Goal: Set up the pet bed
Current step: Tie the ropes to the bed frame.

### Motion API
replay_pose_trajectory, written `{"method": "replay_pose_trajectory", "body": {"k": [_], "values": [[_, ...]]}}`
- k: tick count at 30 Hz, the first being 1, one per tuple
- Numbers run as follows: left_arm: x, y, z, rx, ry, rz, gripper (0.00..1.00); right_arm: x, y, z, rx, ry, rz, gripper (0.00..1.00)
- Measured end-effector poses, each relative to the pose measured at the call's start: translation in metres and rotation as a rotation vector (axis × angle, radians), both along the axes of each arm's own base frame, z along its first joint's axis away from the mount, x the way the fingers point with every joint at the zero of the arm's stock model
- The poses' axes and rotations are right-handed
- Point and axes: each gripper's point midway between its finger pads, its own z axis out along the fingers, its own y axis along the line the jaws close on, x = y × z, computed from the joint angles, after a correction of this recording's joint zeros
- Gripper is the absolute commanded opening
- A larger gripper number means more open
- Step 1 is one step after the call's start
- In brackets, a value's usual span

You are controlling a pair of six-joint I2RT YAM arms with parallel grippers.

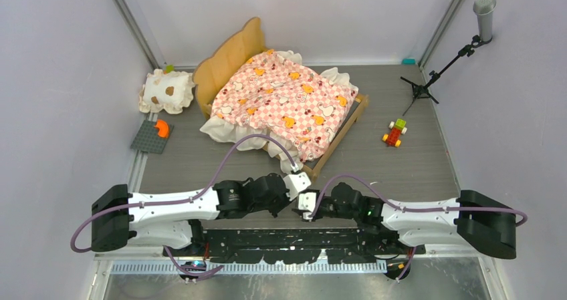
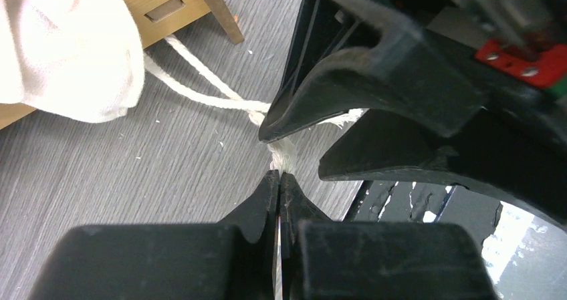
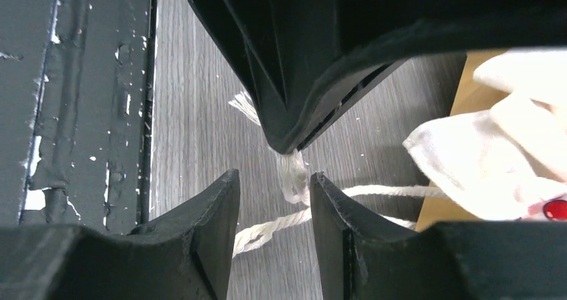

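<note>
The pet bed (image 1: 284, 103) stands at the back centre: a light-wood frame with a wavy headboard (image 1: 227, 56) and a pink checkered mattress with a cream ruffle. A white rope (image 2: 200, 89) runs from the bed's near wooden corner (image 2: 160, 9) across the floor. My left gripper (image 1: 294, 203) is shut on the rope's frayed end (image 2: 283, 154), low over the floor. My right gripper (image 1: 304, 210) faces it, open, with its fingers either side of the same rope end (image 3: 291, 173). In the right wrist view, the rope's loop (image 3: 267, 230) lies on the floor below.
A cream pillow with brown spots (image 1: 167, 91) lies left of the headboard. A grey baseplate (image 1: 148, 139) with an orange piece lies at the left wall. A small brick toy (image 1: 394, 133) and a microphone stand (image 1: 461, 46) are at the right. The black base rail (image 3: 73, 99) runs beside the grippers.
</note>
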Motion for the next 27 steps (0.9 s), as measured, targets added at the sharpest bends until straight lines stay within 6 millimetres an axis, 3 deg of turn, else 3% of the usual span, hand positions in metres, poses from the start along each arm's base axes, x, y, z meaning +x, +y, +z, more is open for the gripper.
{"method": "replay_pose_trajectory", "body": {"k": [8, 14, 19, 21, 25, 27], "values": [[0.000, 0.000, 0.003, -0.014, 0.005, 0.002, 0.00, 0.006, 0.006, -0.002, 0.012, -0.018, -0.008, 0.42], [-0.001, -0.002, 0.005, -0.026, 0.010, -0.001, 0.00, 0.007, 0.008, 0.002, 0.027, -0.026, -0.011, 0.28], [-0.001, -0.003, 0.007, -0.029, 0.011, 0.001, 0.00, 0.008, 0.008, 0.003, 0.031, -0.026, -0.011, 0.02], [0.000, -0.003, 0.007, -0.029, 0.012, 0.004, 0.10, 0.007, 0.008, 0.003, 0.031, -0.023, -0.011, 0.01], [0.004, -0.002, 0.009, -0.031, -0.001, 0.032, 0.43, 0.006, 0.006, 0.004, 0.034, -0.005, -0.018, 0.01], [0.010, 0.000, 0.012, -0.030, -0.021, 0.068, 0.52, 0.006, 0.005, 0.006, 0.041, 0.009, -0.032, 0.01]]}}
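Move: The left fingers are already shut on a rope end. The stretch the right fingers will take lies just past those tips, about 1 cm to the left hand's right and 1 cm below; from the open right hand it is roughly 1 cm ahead and 1 cm left, level. From the right hand, the bed frame's near corner stands some 8 cm ahead, 3 cm right and 5 cm lower, and the blanket's white ruffle corner about 11 cm ahead, 3 cm left and 5 cm lower. Easing forward and to its left by about 1 cm, after a slight dip, the right hand brings its half-open fingers around the rope beside the left fingertips and closes them until they pinch it. The left hand keeps its hold while creeping up barely 1 cm, then spreads its fingers to let go of the end and starts forward and up. ##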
